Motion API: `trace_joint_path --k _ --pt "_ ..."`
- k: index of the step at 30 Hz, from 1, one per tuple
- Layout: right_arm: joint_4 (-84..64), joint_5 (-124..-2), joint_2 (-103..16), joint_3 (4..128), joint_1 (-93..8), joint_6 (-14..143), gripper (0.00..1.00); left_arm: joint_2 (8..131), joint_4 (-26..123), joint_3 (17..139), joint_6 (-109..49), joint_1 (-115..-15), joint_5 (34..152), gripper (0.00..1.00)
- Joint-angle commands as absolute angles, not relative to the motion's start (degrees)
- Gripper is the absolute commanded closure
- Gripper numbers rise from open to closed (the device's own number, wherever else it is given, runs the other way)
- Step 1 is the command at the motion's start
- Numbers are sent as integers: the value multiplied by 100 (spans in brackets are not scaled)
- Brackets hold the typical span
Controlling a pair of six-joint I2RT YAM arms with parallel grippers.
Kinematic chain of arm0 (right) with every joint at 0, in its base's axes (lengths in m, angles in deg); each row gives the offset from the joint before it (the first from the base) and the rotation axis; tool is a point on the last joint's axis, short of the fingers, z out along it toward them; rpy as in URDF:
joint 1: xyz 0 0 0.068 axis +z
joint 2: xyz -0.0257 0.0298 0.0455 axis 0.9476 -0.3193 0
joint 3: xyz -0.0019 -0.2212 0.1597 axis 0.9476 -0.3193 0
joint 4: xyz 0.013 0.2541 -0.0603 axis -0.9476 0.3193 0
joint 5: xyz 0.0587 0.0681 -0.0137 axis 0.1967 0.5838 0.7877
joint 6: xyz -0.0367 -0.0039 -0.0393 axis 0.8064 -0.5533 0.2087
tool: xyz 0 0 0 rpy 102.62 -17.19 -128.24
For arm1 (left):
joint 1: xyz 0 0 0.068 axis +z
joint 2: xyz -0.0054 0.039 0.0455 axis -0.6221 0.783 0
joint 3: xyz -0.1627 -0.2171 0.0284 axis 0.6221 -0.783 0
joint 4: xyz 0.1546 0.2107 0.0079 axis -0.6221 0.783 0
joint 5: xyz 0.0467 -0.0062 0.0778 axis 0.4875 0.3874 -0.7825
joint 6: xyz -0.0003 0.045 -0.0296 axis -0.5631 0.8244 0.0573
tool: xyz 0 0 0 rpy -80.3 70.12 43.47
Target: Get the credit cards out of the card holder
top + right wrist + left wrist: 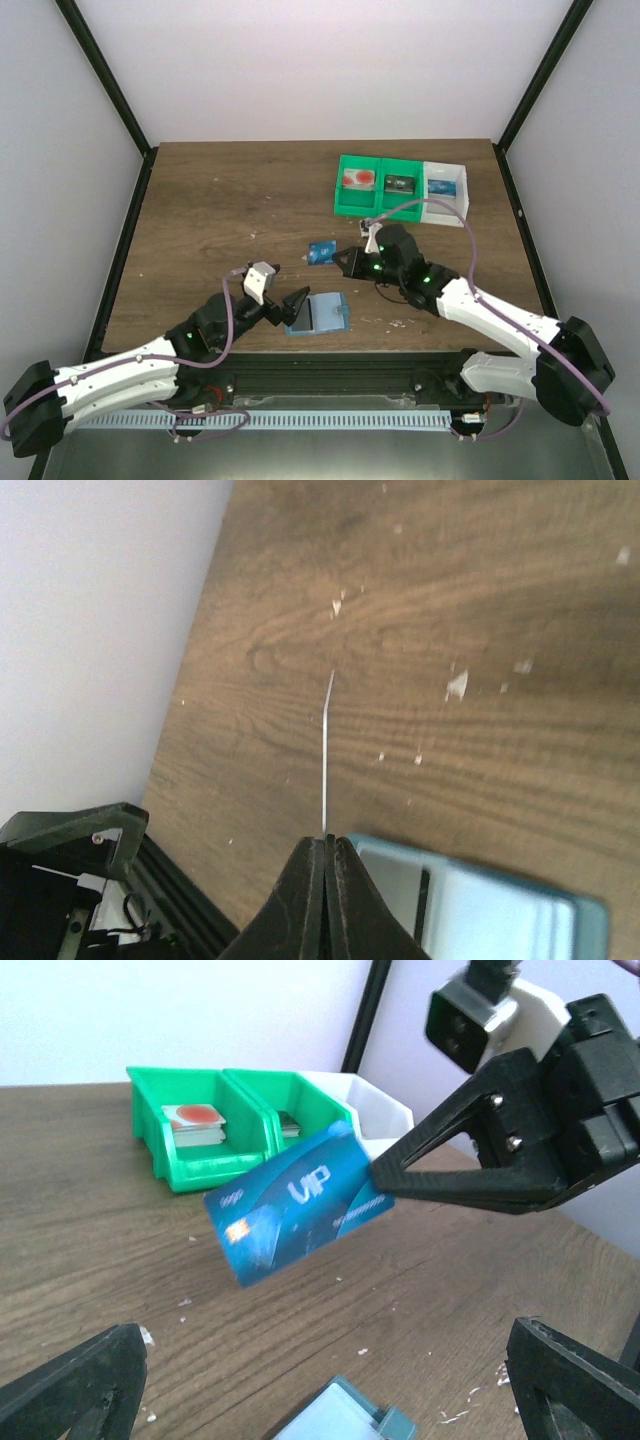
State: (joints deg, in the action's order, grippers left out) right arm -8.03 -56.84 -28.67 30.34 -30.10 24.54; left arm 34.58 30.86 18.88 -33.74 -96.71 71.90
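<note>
The card holder [318, 315], a light-blue wallet, lies flat near the table's front edge. My left gripper [290, 305] stands open just left of it, with nothing between its fingers. In the left wrist view the wallet's corner [345, 1415] shows low between the wide-apart fingers [75, 1390]. My right gripper [346, 260] is shut on the edge of a blue credit card [321, 252] marked VIP and holds it above the table. That card [295, 1200] hangs tilted. In the right wrist view the card [325, 750] is edge-on in the shut gripper [327, 852], with the wallet [500, 910] below.
A green bin [375, 185] with two compartments and a white bin [445, 190] stand at the back right. The left green compartment holds a stack topped by a red card [357, 180]; cards also lie in the other two. White crumbs [455, 685] dot the wooden table.
</note>
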Motion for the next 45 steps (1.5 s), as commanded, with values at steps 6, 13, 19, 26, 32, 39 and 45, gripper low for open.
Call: trace_joint_path --k 6,13,19,26,32,39,45 --pt "-857 -4274 -2894 3352 -4684 4089 100 3643 3527 2347 -4563 -8748 8882 0" --pt "-152 -3478 -3356 4114 -6603 4780 99 4207 3334 2642 -5038 -7907 10556 0" --pt "644 -3564 -3938 5127 -7561 5372 100 4561 4261 3352 -4158 -7879 10579 0" --pt "957 -4083 -4620 5521 -8253 5811 100 4526 4729 3421 -3470 -7880 10168 0" --pt "1030 -4595 -5141 5946 -8580 5973 100 4589 4688 3317 -3411 -7877 10149 0" --pt "1406 -4209 -6259 6988 -8714 6298 99 4693 4624 3290 -3347 -7868 10088 0" --pt "1396 -4091 -6944 7514 -8718 6341 100 4784 4608 3312 -3272 -7855 9949 0"
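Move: The right hand already grips the blue VIP card, and the white bin it is bound for lies about 27 cm ahead, 33 cm to its right and 13 cm lower. The middle green bin is roughly 28 cm ahead and 20 cm right, the left green bin some 29 cm ahead and 7 cm right, and the card holder about 7 cm back and 4 cm left. From the left hand the white bin is around 33 cm ahead and 42 cm right. Rightward and forward in one fast sweep of some 40 cm, the right hand carries the pinched blue card to above the white bin, arching up about 5 cm midway and then sinking again, its wrist swinging clockwise by some 25 degrees with its left side dipping. The open, empty left hand eases about 3 cm forward above the holder, tipping downward. ##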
